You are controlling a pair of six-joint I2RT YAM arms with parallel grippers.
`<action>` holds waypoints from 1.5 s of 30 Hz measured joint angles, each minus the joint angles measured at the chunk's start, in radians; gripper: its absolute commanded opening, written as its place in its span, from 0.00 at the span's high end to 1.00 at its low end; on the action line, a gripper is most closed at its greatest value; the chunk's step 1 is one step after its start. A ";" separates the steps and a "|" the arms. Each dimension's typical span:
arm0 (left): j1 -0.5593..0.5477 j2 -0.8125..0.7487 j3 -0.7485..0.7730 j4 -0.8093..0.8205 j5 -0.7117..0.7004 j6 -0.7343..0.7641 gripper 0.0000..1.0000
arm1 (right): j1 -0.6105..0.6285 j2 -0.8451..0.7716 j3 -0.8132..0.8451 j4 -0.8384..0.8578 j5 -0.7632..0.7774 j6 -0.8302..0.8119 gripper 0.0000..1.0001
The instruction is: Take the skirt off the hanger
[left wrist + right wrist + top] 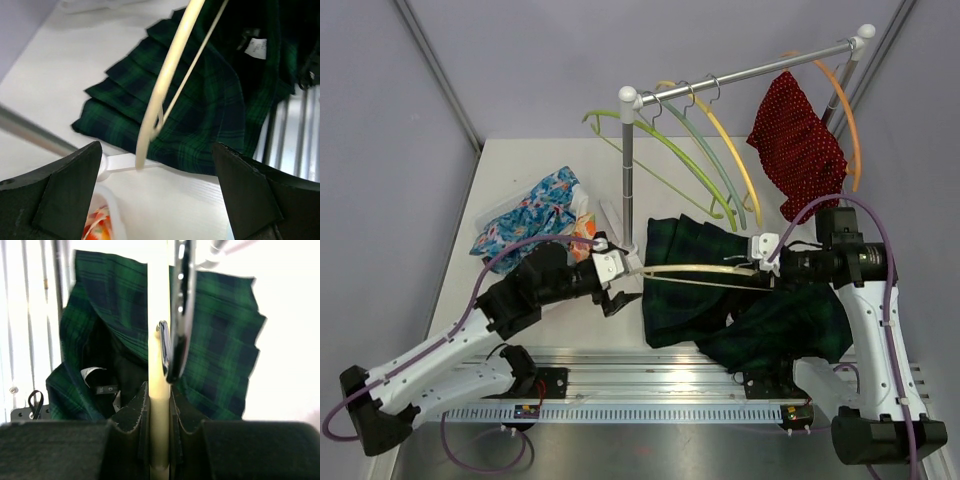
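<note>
The green plaid skirt (720,295) lies crumpled on the table, spreading from the middle to the right arm's base. A cream hanger (695,270) stretches level above it. My right gripper (767,262) is shut on the hanger's bar beside the hook, and the right wrist view shows the hanger bar (158,365) pinched at my right gripper (159,405), skirt (220,355) beneath. My left gripper (625,277) stands open just past the hanger's left tip. The left wrist view shows that bare hanger tip (165,75) over the skirt (210,110), with the left gripper (157,167) holding nothing.
A clothes rail (750,70) on a post (628,170) stands at the back, carrying green and yellow hangers (670,150) and a red dotted garment (800,145) on an orange hanger. A floral cloth (535,215) lies in a clear tray at the left. The post's white base (107,167) is near my left fingers.
</note>
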 measured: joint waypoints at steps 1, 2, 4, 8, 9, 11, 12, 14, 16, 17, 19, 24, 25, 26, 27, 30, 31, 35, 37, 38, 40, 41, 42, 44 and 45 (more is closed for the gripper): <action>-0.016 0.037 0.012 -0.001 0.007 0.012 0.06 | 0.034 -0.005 -0.006 -0.001 0.003 -0.005 1.00; -0.039 0.072 0.026 -0.002 0.011 0.025 0.07 | 0.074 -0.010 -0.014 0.001 0.011 -0.005 1.00; -0.081 0.139 0.064 -0.006 0.013 0.052 0.09 | 0.135 -0.018 -0.032 0.012 0.032 0.005 1.00; -0.140 0.256 0.152 -0.004 0.016 0.096 0.19 | 0.211 -0.023 -0.051 0.025 0.061 0.036 1.00; -0.148 0.280 0.168 -0.002 0.018 0.101 0.22 | 0.218 -0.023 -0.051 0.034 0.062 0.044 1.00; -0.161 0.323 0.187 0.000 0.025 0.110 0.29 | 0.225 -0.023 -0.051 0.051 0.063 0.063 1.00; -0.167 0.339 0.190 0.000 0.027 0.111 0.31 | 0.227 -0.023 -0.051 0.061 0.063 0.071 1.00; -0.187 0.373 0.192 -0.002 0.034 0.114 0.39 | 0.228 -0.023 -0.051 0.075 0.062 0.085 1.00; -0.201 0.401 0.192 -0.002 0.038 0.115 0.65 | 0.228 -0.023 -0.051 0.082 0.060 0.093 1.00; -0.206 0.412 0.192 -0.002 0.039 0.114 0.74 | 0.228 -0.023 -0.051 0.084 0.057 0.095 1.00; -0.211 0.423 0.192 0.002 0.032 0.109 1.00 | 0.229 -0.023 -0.051 0.085 0.051 0.098 1.00; -0.209 0.403 0.179 0.031 -0.011 0.111 1.00 | 0.233 -0.034 -0.056 0.106 0.048 0.140 0.72; -0.210 0.395 0.174 0.036 -0.020 0.111 1.00 | 0.235 -0.039 -0.061 0.119 0.044 0.164 0.65; -0.212 0.383 0.166 0.040 -0.034 0.109 1.00 | 0.237 -0.045 -0.064 0.140 0.047 0.208 0.49; -0.213 0.365 0.156 0.039 -0.050 0.109 1.00 | 0.237 -0.052 -0.066 0.163 0.051 0.260 0.43; -0.213 0.300 0.118 0.027 -0.108 0.098 1.00 | 0.237 -0.072 -0.065 0.254 0.077 0.444 0.29; -0.213 0.274 0.105 0.019 -0.129 0.091 1.00 | 0.236 -0.076 -0.060 0.277 0.091 0.511 0.28; -0.213 0.161 0.058 -0.032 -0.206 0.032 1.00 | 0.236 -0.079 -0.018 0.327 0.154 0.712 0.16; -0.213 0.103 0.036 -0.058 -0.238 -0.002 1.00 | 0.230 -0.088 -0.003 0.330 0.187 0.770 0.16; -0.213 0.071 0.026 -0.077 -0.255 -0.020 1.00 | 0.227 -0.093 -0.003 0.332 0.204 0.785 0.15; -0.213 0.009 0.010 -0.113 -0.285 -0.057 1.00 | 0.220 -0.097 -0.007 0.327 0.253 0.813 0.14; -0.213 -0.019 0.003 -0.130 -0.296 -0.073 1.00 | 0.218 -0.098 -0.016 0.326 0.274 0.817 0.13; -0.213 -0.041 -0.002 -0.144 -0.303 -0.084 1.00 | 0.217 -0.099 -0.031 0.326 0.294 0.820 0.13; -0.213 -0.093 -0.011 -0.174 -0.315 -0.106 1.00 | 0.217 -0.102 -0.072 0.333 0.333 0.820 0.13; -0.213 -0.117 -0.013 -0.190 -0.319 -0.112 1.00 | 0.216 -0.103 -0.099 0.338 0.355 0.816 0.13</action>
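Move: The hanger's free arm lies in front of the open left fingers, its middle some 12 cm to that hand's right and 3 cm lower. From the left hand the skirt lies about 28 cm right, 4 cm ahead and 20 cm below, and the near rack post stands about 17 cm straight ahead. The right hand grips the hanger beside its hook; the left hand is about 28 cm to its left, level with it, and the skirt about 4 cm ahead and 20 cm below. Rightward about 9 cm and some 4 cm down, the left hand slides its open fingers along the hanger's free arm and pinches it, while the right hand, still gripping, brings it 3 cm left and a little back. The right fingers then open, rising 4 cm and dipping again over the skirt, turning clockwise; the left hand draws the hanger about 11 cm left. ##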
